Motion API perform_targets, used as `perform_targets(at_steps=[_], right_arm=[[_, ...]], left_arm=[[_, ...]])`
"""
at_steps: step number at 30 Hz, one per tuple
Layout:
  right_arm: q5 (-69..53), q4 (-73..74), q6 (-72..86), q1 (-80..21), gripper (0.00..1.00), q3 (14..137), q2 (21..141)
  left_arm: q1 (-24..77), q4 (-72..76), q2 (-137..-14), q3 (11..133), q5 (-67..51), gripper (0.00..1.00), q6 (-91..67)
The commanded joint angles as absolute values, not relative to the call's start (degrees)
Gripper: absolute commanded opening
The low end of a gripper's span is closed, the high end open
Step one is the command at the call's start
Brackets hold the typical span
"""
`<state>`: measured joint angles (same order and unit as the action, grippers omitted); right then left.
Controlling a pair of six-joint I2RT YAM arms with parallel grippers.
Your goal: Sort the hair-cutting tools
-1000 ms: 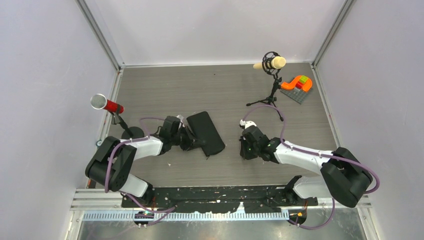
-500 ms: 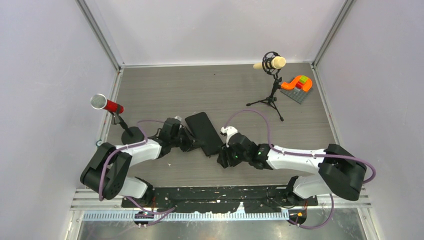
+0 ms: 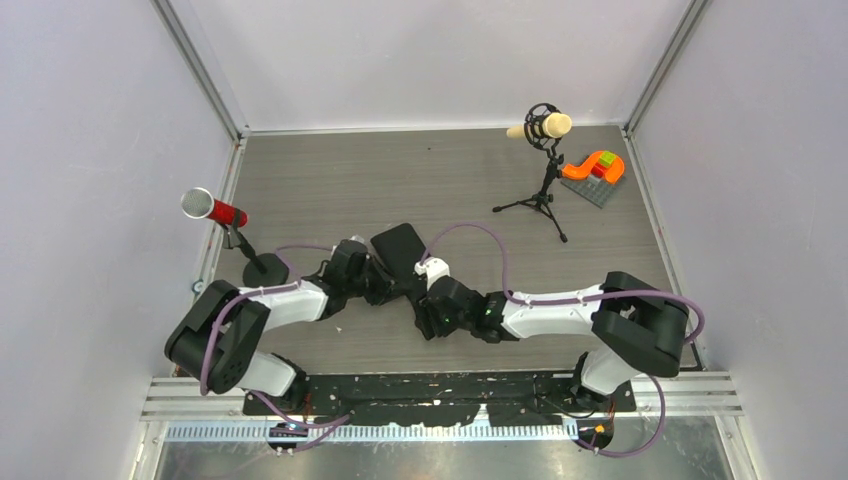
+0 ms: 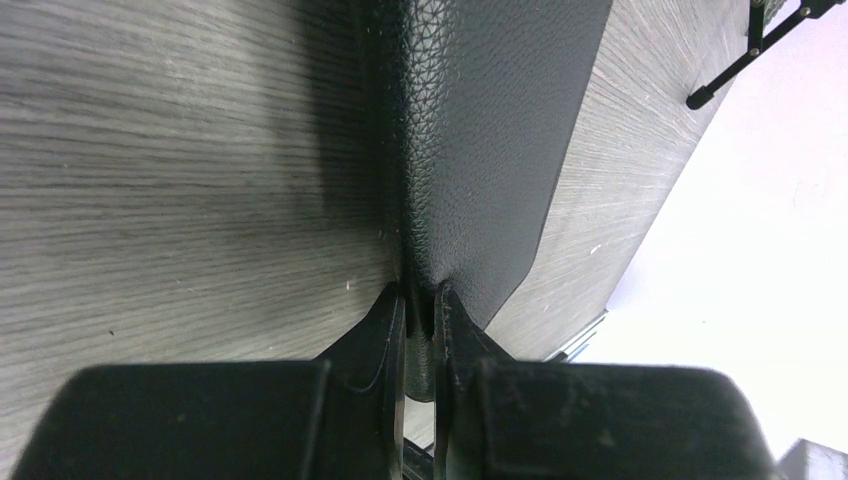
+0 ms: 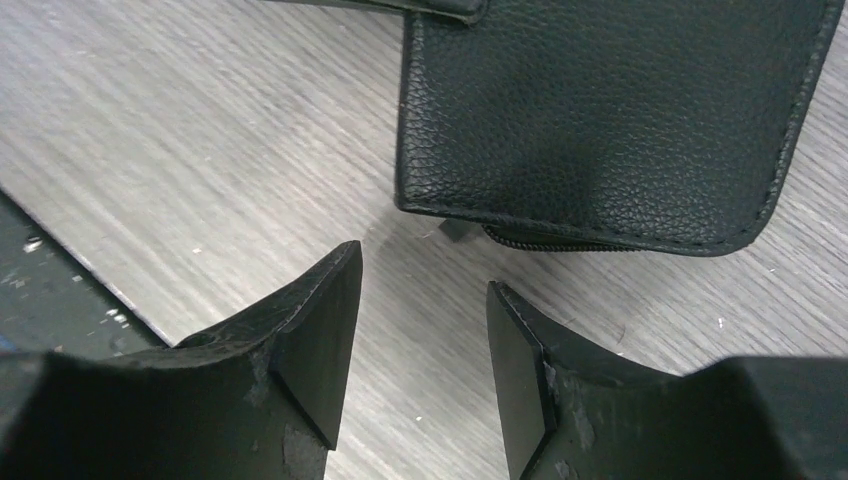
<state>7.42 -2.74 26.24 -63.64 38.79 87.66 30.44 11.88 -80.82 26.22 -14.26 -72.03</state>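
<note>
The hair-cutting tools are out of view. A flat black zippered case [image 3: 398, 243] lies on the table left of centre. My left gripper [image 3: 385, 285] is shut on the case's edge, and the left wrist view shows the pebbled case [image 4: 480, 120] pinched between the two fingers of that gripper [image 4: 420, 295]. My right gripper [image 3: 428, 312] stands open just short of the case's near end. In the right wrist view the case [image 5: 600, 110] fills the top, a small zipper pull [image 5: 455, 230] pokes out below its corner, and nothing lies between the tips of the right gripper [image 5: 425, 270].
A red microphone [image 3: 212, 210] on a stand is at the left edge. A cream microphone [image 3: 540, 127] on a tripod stands at the back right, beside orange and green blocks [image 3: 595, 168] on a grey plate. The table's near edge [image 5: 60, 280] shows close to my right gripper.
My right arm has swung left across the table to the case's near end, and its jaws have opened. The left gripper stays shut on the case, which has turned and shifted slightly.
</note>
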Motion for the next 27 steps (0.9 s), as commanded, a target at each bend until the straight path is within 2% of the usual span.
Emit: perform_targets(at_steps=[1, 7, 15, 19, 24, 27], right_arm=[[14.80, -6.65, 25.36, -63.96, 0.58, 40.30, 90.22], [16.08, -7.81, 24.51, -64.12, 0.55, 42.43, 94.34], [16.67, -4.04, 25.89, -64.42, 0.37, 43.99, 95.54], [20.77, -0.88, 28.24, -64.42, 0.29, 45.17, 96.60], [22.74, 3.20, 29.76, -64.42, 0.24, 46.36, 97.94], [23.24, 4.31, 29.79, -64.42, 0.15, 46.80, 98.40]], left_arm=[[30.41, 12.25, -83.95, 27.29, -6.27, 0.00, -70.94], [30.41, 13.51, -87.17, 27.60, -5.40, 0.00, -70.81], [30.41, 13.04, -85.96, 26.70, -4.72, 0.00, -70.56], [30.37, 13.45, -85.73, 26.44, -5.01, 0.00, -71.04], [30.41, 14.76, -85.19, 25.28, -5.16, 0.00, -71.91], [30.41, 15.26, -85.09, 24.98, -5.45, 0.00, -71.99]])
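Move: Just ahead of the open right fingers, roughly 3 cm forward, 1 cm left and 1 cm lower, the dark zipper pull sticks out under the near-left corner of the closed case. The case's middle lies some 13 cm ahead of the right hand and 3 cm left; the left fingertips are 8 cm ahead and 5 cm left. From the left hand, already pinching the case's left edge, the pull is about 5 cm back, 4 cm right and 2 cm down. Reaching forward about 4 cm to the zipper pull at the case's near corner, the right hand starts narrowing its fingers about a third of the way through and nearly shuts them around the pull, while the wrist turns some 10 degrees clockwise. The left hand keeps its pinch on the case's left edge, easing 2 cm forward and slightly down. ##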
